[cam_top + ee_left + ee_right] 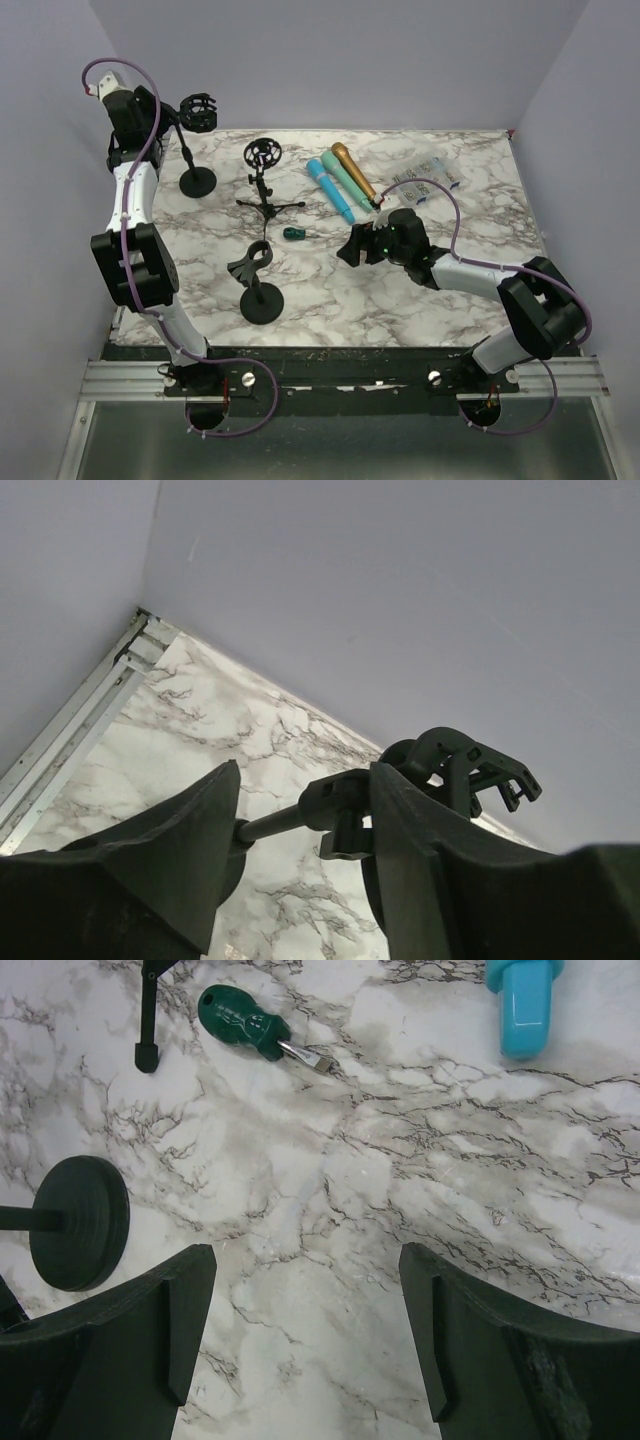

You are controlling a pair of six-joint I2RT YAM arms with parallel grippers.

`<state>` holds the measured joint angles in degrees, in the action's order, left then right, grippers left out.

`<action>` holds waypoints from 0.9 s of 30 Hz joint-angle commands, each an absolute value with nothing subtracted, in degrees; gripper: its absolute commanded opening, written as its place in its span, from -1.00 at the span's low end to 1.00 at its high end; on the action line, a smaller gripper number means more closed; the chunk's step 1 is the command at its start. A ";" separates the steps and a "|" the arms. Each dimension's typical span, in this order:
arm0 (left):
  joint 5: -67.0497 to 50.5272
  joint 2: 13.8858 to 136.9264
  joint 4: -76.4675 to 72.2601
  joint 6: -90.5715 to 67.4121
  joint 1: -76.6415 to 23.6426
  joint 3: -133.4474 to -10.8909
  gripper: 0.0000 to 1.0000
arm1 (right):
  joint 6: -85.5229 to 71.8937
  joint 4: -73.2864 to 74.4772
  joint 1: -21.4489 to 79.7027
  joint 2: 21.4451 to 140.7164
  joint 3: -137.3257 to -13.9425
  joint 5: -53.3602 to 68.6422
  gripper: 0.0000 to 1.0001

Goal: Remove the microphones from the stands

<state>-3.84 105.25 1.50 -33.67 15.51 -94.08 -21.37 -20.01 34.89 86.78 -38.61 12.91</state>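
Observation:
Three microphones, blue (330, 190), teal (345, 178) and gold (356, 171), lie side by side on the marble table at the back middle. None sits in a stand. The far-left stand (197, 181) carries an empty black shock mount (200, 111), also in the left wrist view (465, 765). My left gripper (168, 127) is open, its fingers either side of that stand's pole (270, 823) just below the mount. My right gripper (351, 248) is open and empty, low over bare marble (308, 1250). The blue microphone's end (525, 1000) shows at the right wrist view's top right.
A tripod stand with an empty ring mount (263, 153) stands at the middle. A round-base stand with an empty clip (262, 300) is nearer; its base (80, 1222) is left of my right gripper. A green screwdriver (293, 233) (245, 1022) lies between. A clear plastic box (425, 182) sits at the back right.

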 commanded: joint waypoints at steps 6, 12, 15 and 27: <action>-9.36 110.21 13.08 -29.70 14.99 -97.47 0.49 | -20.69 -21.27 35.27 85.83 -38.32 11.96 0.64; -10.50 112.66 19.00 -28.92 15.33 -111.46 0.62 | -20.48 -21.01 35.24 85.90 -38.41 11.43 0.63; -11.56 112.73 19.16 -30.06 15.38 -114.51 0.65 | -20.46 -21.01 35.24 86.21 -38.51 11.70 0.63; -12.07 108.97 17.93 -31.82 15.38 -113.97 0.66 | -20.64 -21.44 35.23 87.03 -38.66 12.10 0.63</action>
<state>-11.38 112.62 17.50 -31.53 15.51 -114.32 -21.37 -20.03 34.89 86.78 -38.61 12.86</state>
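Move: The ring mount of the far-left stand, now empty, is about 7 cm to the right of the left gripper, practically level in reach and height. The stand's neck joint is only some 3 cm to the right and 2 cm lower; its round base is down on the table, roughly 6 cm back and 5 cm right. The tripod stand is about 20 cm right and 12 cm back, its middle some 15 cm lower. From the right gripper, the ring mount is roughly 26 cm ahead, 28 cm left and 21 cm above. Open the left fingers from about half to wide beside the far-left stand's neck joint and bring the gripper up about 3 cm. Ease it forward and right by nearly 2 cm each towards the ring mount, the forward part early and most of the rise later, turning the hand clockwise some 10 degrees as it goes. ##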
